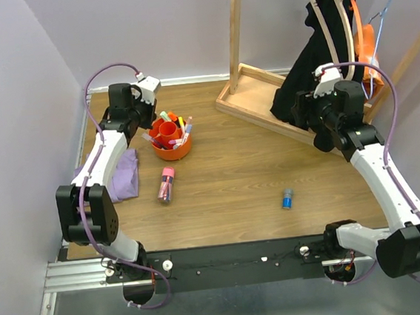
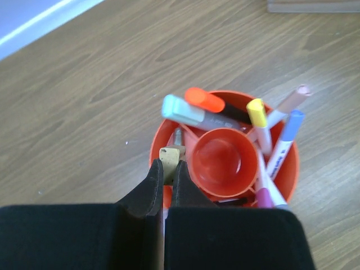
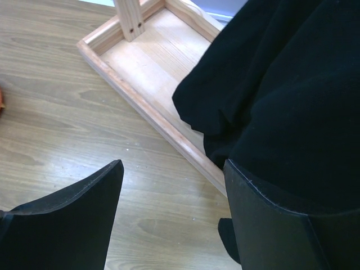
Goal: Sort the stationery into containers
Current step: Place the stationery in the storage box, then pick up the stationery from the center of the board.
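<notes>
The round orange tub (image 2: 160, 133) (image 1: 182, 152) stands at the table's back left. Several markers and highlighters stand in its outer compartments, among them an orange-capped one (image 2: 205, 100), a yellow-capped one (image 2: 256, 112) and a blue pen (image 2: 289, 133). Its central cup (image 2: 224, 162) holds nothing. My left gripper (image 2: 167, 165) is shut on a small tan eraser (image 2: 171, 156), held over the tub's left compartment. A clear pink-capped tube (image 1: 166, 184) lies on the table in front of the tub. A small blue cylinder (image 1: 287, 198) lies mid-right. My right gripper (image 3: 173, 177) hangs open over bare wood, holding nothing.
A folded purple cloth (image 1: 123, 175) lies by the left arm. The wooden rack base (image 3: 147, 108) (image 1: 253, 101) runs along the back right. A black garment (image 3: 281, 84) hangs down onto it, close to my right gripper's right finger (image 3: 275, 230).
</notes>
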Controlling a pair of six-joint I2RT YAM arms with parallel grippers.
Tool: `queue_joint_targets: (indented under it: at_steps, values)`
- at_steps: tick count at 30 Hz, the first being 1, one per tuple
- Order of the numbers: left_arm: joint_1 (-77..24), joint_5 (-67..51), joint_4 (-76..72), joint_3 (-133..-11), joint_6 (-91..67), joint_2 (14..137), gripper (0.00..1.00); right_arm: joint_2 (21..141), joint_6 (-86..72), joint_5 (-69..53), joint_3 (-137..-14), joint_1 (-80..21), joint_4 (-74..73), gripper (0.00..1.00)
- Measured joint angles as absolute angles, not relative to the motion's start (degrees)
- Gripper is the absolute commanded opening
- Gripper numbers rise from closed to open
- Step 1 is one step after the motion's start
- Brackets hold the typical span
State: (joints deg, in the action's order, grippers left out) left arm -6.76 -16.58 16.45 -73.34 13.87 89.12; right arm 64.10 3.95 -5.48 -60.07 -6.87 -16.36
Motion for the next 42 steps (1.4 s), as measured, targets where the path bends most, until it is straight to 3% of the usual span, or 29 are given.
queue_joint_targets:
  at_steps: [6, 13, 15, 16, 19, 32, 36, 42]
  values:
    - [-3.6, -16.6, 16.3, -73.0, 12.4, 91.7, 0.01, 65.3, 3.9, -5.7, -60.2, -6.6, -16.3, 0.80]
    - [-3.4, -17.3, 16.5, -73.0, 12.0, 94.8, 0.17, 66.7, 3.9, -6.6, -60.2, -6.6, -16.3, 0.79]
    - [-3.4, -17.6, 16.9, -73.0, 11.8, 95.8, 0.26, 66.8, 3.9, -6.9, -60.2, -6.6, -16.3, 0.79]
    - [-3.4, -17.6, 17.1, -73.0, 11.7, 96.1, 0.35, 66.9, 3.9, -7.1, -60.2, -6.6, -16.3, 0.79]
    - [-3.4, -17.6, 17.4, -72.8, 11.1, 96.3, 0.45, 66.9, 4.2, -7.9, -60.3, -6.6, -16.4, 0.80]
    - [-3.4, -17.2, 17.3, -72.6, 9.3, 89.7, 0.63, 69.4, 12.3, -26.3, -64.6, -6.6, -24.1, 0.79]
    - [-3.4, -15.8, 17.3, -68.6, 9.3, 81.0, 0.75, 71.2, 22.7, -33.8, -67.2, -6.6, -33.4, 0.78]
    - [-3.4, -14.0, 17.5, -60.9, 8.4, 70.3, 0.77, 73.0, 54.5, -37.1, -67.5, -6.8, -55.5, 0.76]
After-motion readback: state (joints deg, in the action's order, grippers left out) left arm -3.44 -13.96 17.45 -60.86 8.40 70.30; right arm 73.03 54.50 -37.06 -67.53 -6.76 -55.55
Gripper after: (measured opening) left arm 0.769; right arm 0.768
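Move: The cube eraser is already pinched in the left hand. The orange storage box it goes to has its middle some 3 cm back, 5 cm right and 15 cm below; the purple cloth lies 12 cm back, 14 cm left, and the pink pencil case 17 cm back, 3 cm right, both on the table. From the right hand, the blue jar is about 18 cm back, 9 cm left and 24 cm below, the black garment roughly 12 cm ahead, 6 cm right. The eraser is lowered about 6 cm and eased 2 cm left over the box's left compartment, where the left fingers open and let go; that hand then lifts some 9 cm, backing off 7 cm and opening wider. The open right hand sinks slightly, swings left, then goes back and down towards the blue jar, turning some 50 degrees counter-clockwise and tipping down. ##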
